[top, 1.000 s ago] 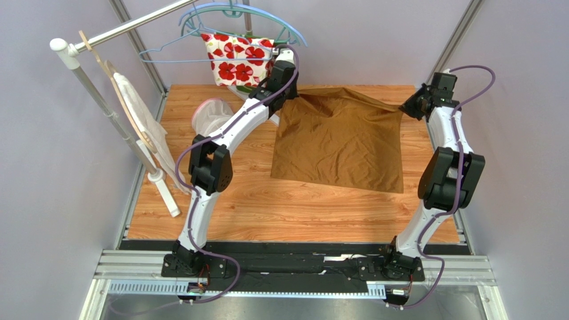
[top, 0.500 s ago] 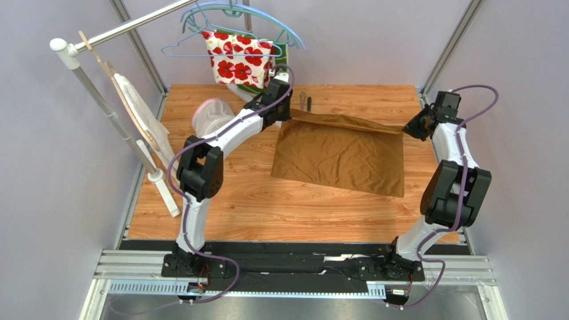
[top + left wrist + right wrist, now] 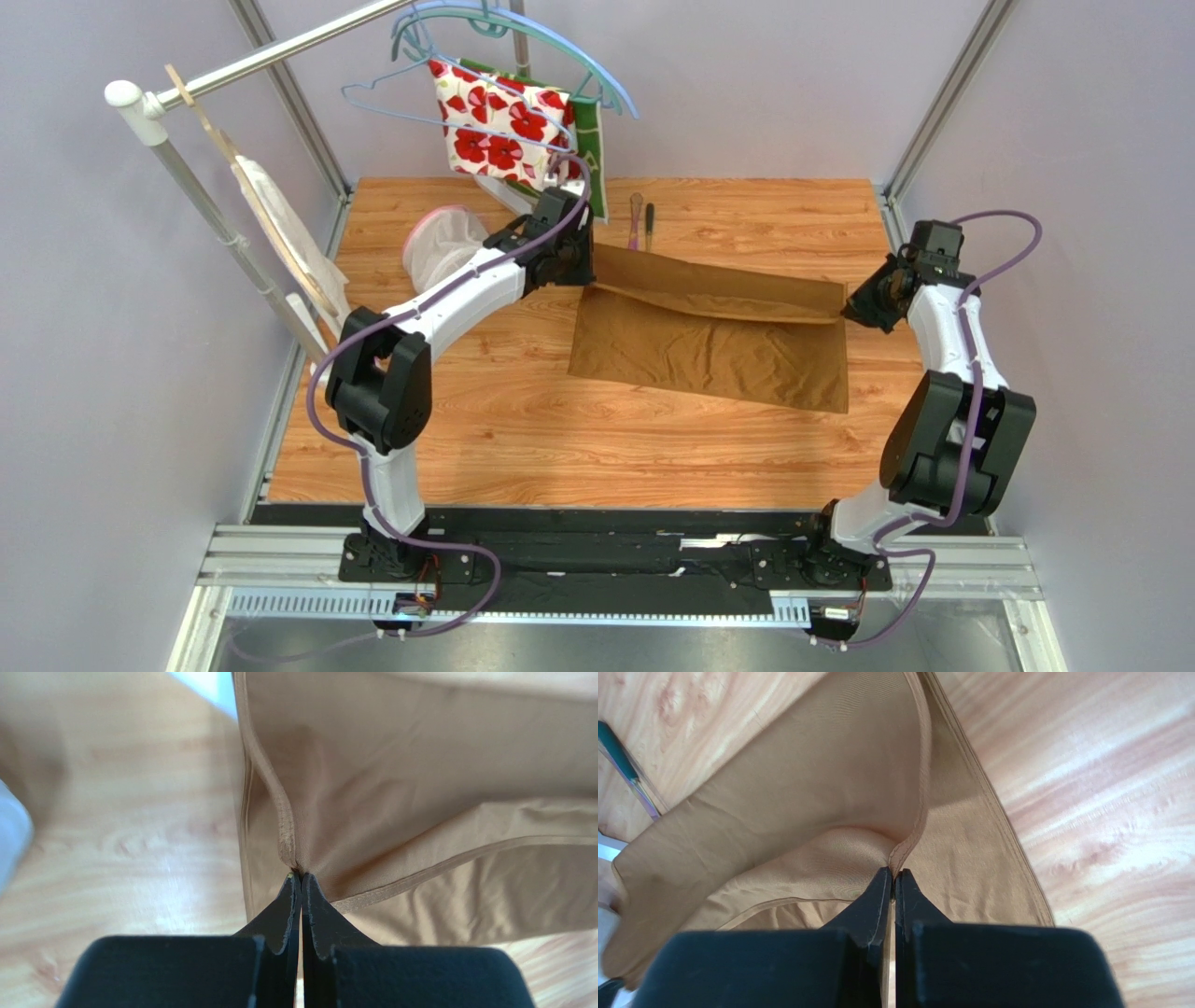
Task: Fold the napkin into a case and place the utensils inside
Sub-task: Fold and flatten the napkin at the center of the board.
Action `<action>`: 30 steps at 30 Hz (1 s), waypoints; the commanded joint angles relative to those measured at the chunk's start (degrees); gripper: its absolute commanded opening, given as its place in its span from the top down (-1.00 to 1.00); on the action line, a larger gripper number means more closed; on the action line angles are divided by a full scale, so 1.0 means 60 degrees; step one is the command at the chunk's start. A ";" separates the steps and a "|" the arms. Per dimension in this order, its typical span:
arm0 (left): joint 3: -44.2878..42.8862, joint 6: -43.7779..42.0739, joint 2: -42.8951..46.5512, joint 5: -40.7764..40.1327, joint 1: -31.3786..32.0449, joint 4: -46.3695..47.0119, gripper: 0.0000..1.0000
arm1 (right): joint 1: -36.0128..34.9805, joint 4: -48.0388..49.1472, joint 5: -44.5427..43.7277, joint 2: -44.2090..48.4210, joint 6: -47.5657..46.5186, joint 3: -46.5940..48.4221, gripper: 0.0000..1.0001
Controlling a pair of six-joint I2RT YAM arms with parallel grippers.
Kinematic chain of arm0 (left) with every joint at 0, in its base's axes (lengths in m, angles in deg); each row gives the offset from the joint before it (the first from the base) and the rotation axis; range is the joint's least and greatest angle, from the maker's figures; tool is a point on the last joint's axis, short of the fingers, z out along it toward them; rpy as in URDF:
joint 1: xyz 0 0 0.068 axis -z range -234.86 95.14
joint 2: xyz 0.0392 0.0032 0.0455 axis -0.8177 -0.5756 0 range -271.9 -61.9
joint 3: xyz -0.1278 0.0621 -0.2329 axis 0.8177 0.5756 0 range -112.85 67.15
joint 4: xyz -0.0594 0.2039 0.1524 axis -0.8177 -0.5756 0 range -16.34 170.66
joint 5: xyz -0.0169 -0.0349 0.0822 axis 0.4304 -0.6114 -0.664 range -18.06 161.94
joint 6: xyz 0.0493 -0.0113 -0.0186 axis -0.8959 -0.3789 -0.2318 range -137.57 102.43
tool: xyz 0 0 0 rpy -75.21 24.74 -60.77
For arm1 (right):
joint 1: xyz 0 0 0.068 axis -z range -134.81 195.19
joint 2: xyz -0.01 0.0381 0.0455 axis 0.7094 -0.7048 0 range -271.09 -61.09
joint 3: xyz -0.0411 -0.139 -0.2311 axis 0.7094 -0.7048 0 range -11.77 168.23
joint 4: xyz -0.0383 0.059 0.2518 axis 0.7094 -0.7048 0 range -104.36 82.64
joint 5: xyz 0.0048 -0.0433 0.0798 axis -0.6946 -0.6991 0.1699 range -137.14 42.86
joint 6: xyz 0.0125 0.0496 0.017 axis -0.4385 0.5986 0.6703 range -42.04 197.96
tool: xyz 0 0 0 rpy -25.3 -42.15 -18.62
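Observation:
The golden-brown napkin [image 3: 701, 343] lies on the wooden table [image 3: 561, 434], its far edge lifted and doubled over toward the near side. My left gripper [image 3: 586, 266] [image 3: 300, 876] is shut on the far-left corner hem. Across the cloth, my right gripper [image 3: 852, 311] [image 3: 893, 871] is shut on the far-right corner hem. Both utensils lie bare on the table behind the fold: a purple-pink stick [image 3: 634, 220] and a dark-handled spoon [image 3: 648, 224]. No case shape shows in the cloth.
A white cloth with red flowers [image 3: 498, 126] and a green cloth [image 3: 596, 154] hang from hangers [image 3: 519, 28] at the back. A clothes rack pole [image 3: 225, 224] with a pale garment [image 3: 288, 224] stands at left. A white pouch [image 3: 442, 241] lies near my left arm.
Both grippers have drawn the napkin's far edge toward the near side, folding it over itself. The utensils behind it have come into view.

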 commanded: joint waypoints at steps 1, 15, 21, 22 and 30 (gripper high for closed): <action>0.0727 0.0345 0.0349 0.0645 0.0029 -0.0225 1.00 | 0.0007 -0.0122 -0.0320 0.0560 -0.0408 -0.0459 1.00; 0.1255 0.0696 0.0364 0.1554 0.0117 -0.1030 1.00 | 0.0300 -0.0327 -0.0847 0.1101 -0.0482 -0.1383 1.00; 0.1299 0.0594 0.0276 0.1349 0.0103 -0.1454 1.00 | 0.0358 -0.0357 -0.0906 0.1365 -0.0541 -0.1822 1.00; 0.1299 0.0565 0.0291 0.1320 0.0117 -0.1499 1.00 | 0.0359 -0.0385 -0.0891 0.1395 -0.0541 -0.1881 1.00; 0.1431 0.0579 0.0101 0.1465 0.0117 -0.1777 1.00 | 0.0388 -0.0415 -0.0731 0.1469 -0.0424 -0.2335 1.00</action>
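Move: Both hands still hold the napkin's raised edge by its ends, about 11 cm (left) and 8 cm (right) above the board. The near left corner of the layer beneath lies some 13 cm back and 3 cm left of the left hand. The utensils lie about 15 cm ahead and 10 cm right of that hand, and the mesh basket some 27 cm left and 7 cm ahead. The near right corner is about 15 cm straight back from the right hand. Keeping their pinch on the two ends of the raised edge, both hands draw it back over the lower layer towards the napkin's near edge, each going about 7.5 cm back and easing off after a quicker start. The left hand sinks about as far as it goes back, most of that drop coming early, with its fingers tipping some 20 degrees further down, while the right sinks only about 4.5 cm, in stages, and tips about half as much. ##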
